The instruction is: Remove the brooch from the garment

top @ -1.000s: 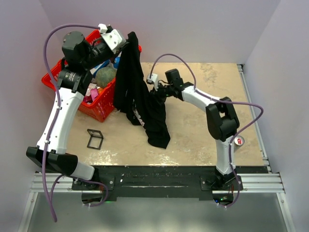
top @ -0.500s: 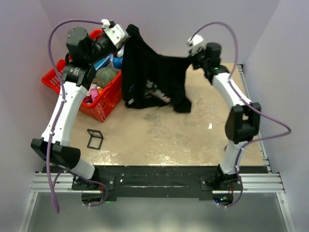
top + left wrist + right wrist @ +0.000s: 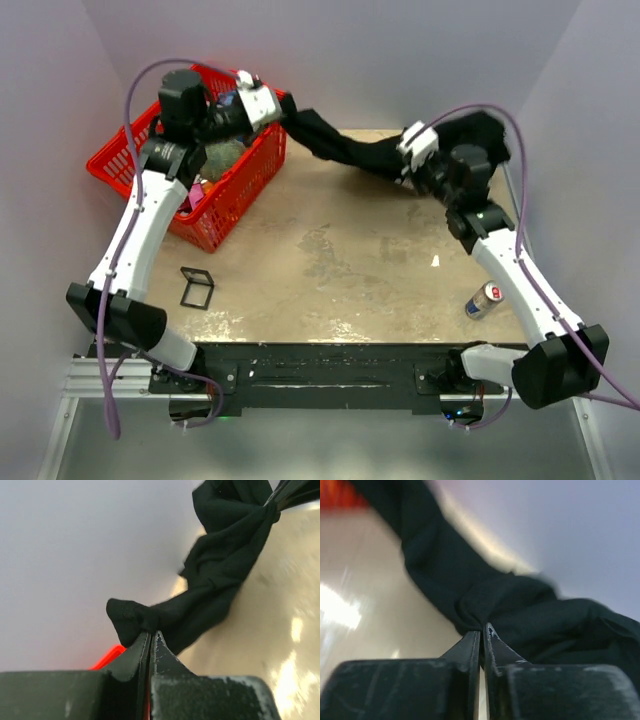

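Observation:
The garment (image 3: 345,148), a black T-shirt, hangs bunched and stretched in the air between my two grippers at the back of the table. My left gripper (image 3: 283,105) is shut on its left end, above the basket's right rim; in the left wrist view the fingertips (image 3: 150,636) pinch a black fold of the garment (image 3: 215,580). My right gripper (image 3: 408,170) is shut partway along it, with more cloth spreading to the right past the gripper; the right wrist view shows cloth (image 3: 520,605) clamped at the fingertips (image 3: 482,629). The brooch and the floral print are hidden in the folds.
A red basket (image 3: 235,190) filled with several items stands at the back left. A small black frame (image 3: 196,288) lies flat on the table at the front left. A can (image 3: 484,299) lies near the right arm at the front right.
The right gripper closed on the shirt and pulled it rightward. The shirt went from hanging down to being drawn into a tight band. The right arm swung nearer, uncovering the can.

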Action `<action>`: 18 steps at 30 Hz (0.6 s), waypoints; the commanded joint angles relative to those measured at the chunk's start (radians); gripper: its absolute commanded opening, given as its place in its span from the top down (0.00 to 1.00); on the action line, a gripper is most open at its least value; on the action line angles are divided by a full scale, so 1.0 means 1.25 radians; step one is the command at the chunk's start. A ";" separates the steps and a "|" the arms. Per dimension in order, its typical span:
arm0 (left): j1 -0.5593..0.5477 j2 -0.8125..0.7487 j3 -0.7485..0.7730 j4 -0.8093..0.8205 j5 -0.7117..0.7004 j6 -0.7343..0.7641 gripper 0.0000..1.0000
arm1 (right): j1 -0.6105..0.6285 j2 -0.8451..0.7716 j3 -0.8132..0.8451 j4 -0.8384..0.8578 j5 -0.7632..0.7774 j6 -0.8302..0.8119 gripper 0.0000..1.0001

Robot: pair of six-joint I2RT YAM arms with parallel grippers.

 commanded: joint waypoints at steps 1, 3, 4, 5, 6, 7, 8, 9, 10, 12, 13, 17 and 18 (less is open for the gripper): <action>-0.038 -0.115 -0.131 -0.240 0.011 0.215 1.00 | 0.026 -0.061 -0.112 -0.265 -0.112 -0.034 0.74; -0.043 -0.150 -0.204 -0.291 0.001 0.281 1.00 | 0.025 -0.061 -0.110 -0.349 -0.140 -0.022 0.58; -0.044 -0.158 -0.225 -0.320 -0.009 0.291 1.00 | 0.025 -0.057 -0.087 -0.372 -0.151 -0.018 0.48; -0.044 -0.170 -0.261 -0.322 -0.013 0.284 1.00 | 0.023 -0.040 -0.067 -0.387 -0.142 0.001 0.46; -0.044 -0.174 -0.275 -0.313 -0.014 0.271 1.00 | 0.016 -0.030 -0.042 -0.406 -0.142 0.012 0.45; -0.044 -0.177 -0.287 -0.303 -0.019 0.256 1.00 | -0.007 -0.017 0.013 -0.407 -0.150 0.028 0.44; -0.044 -0.178 -0.304 -0.290 -0.020 0.221 1.00 | -0.024 0.011 0.040 -0.405 -0.176 0.064 0.43; -0.044 -0.178 -0.313 -0.265 -0.019 0.205 1.00 | -0.036 0.031 0.064 -0.401 -0.185 0.081 0.43; -0.044 -0.178 -0.320 -0.251 -0.018 0.191 1.00 | -0.055 0.047 0.107 -0.401 -0.194 0.096 0.43; -0.044 -0.180 -0.345 -0.208 -0.013 0.149 1.00 | -0.057 0.087 0.128 -0.401 -0.188 0.104 0.44; -0.044 -0.182 -0.351 -0.197 -0.011 0.138 1.00 | -0.057 0.096 0.125 -0.395 -0.173 0.102 0.44; -0.044 -0.186 -0.379 -0.162 -0.032 0.118 1.00 | -0.069 0.143 0.082 -0.322 -0.074 0.118 0.48; -0.044 -0.188 -0.381 -0.155 -0.042 0.119 1.00 | -0.093 0.173 0.081 -0.314 -0.077 0.129 0.50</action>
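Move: Both hands still hold the black garment, strung out between them in the air. The patch of table it is taken to lies about 9 cm ahead, 22 cm right and 42 cm below the left hand. From the right hand, this patch is 9 cm ahead, 3 cm left and 32 cm down. The red basket's middle is some 21 cm left of and 12 cm ahead of the left hand, and the can is 19 cm right of and 15 cm back from the right. Down and back, both hands sweep the garment towards the table. The left sinks some 17 cm, drawing back half as far at first and tipping its fingers down, its pinch kept. The right drops about 14 cm and back 8, opening to let go of the cloth and tipping down some 30 degrees; it then swings forward and up about 6 cm, easing down slightly at the end. ##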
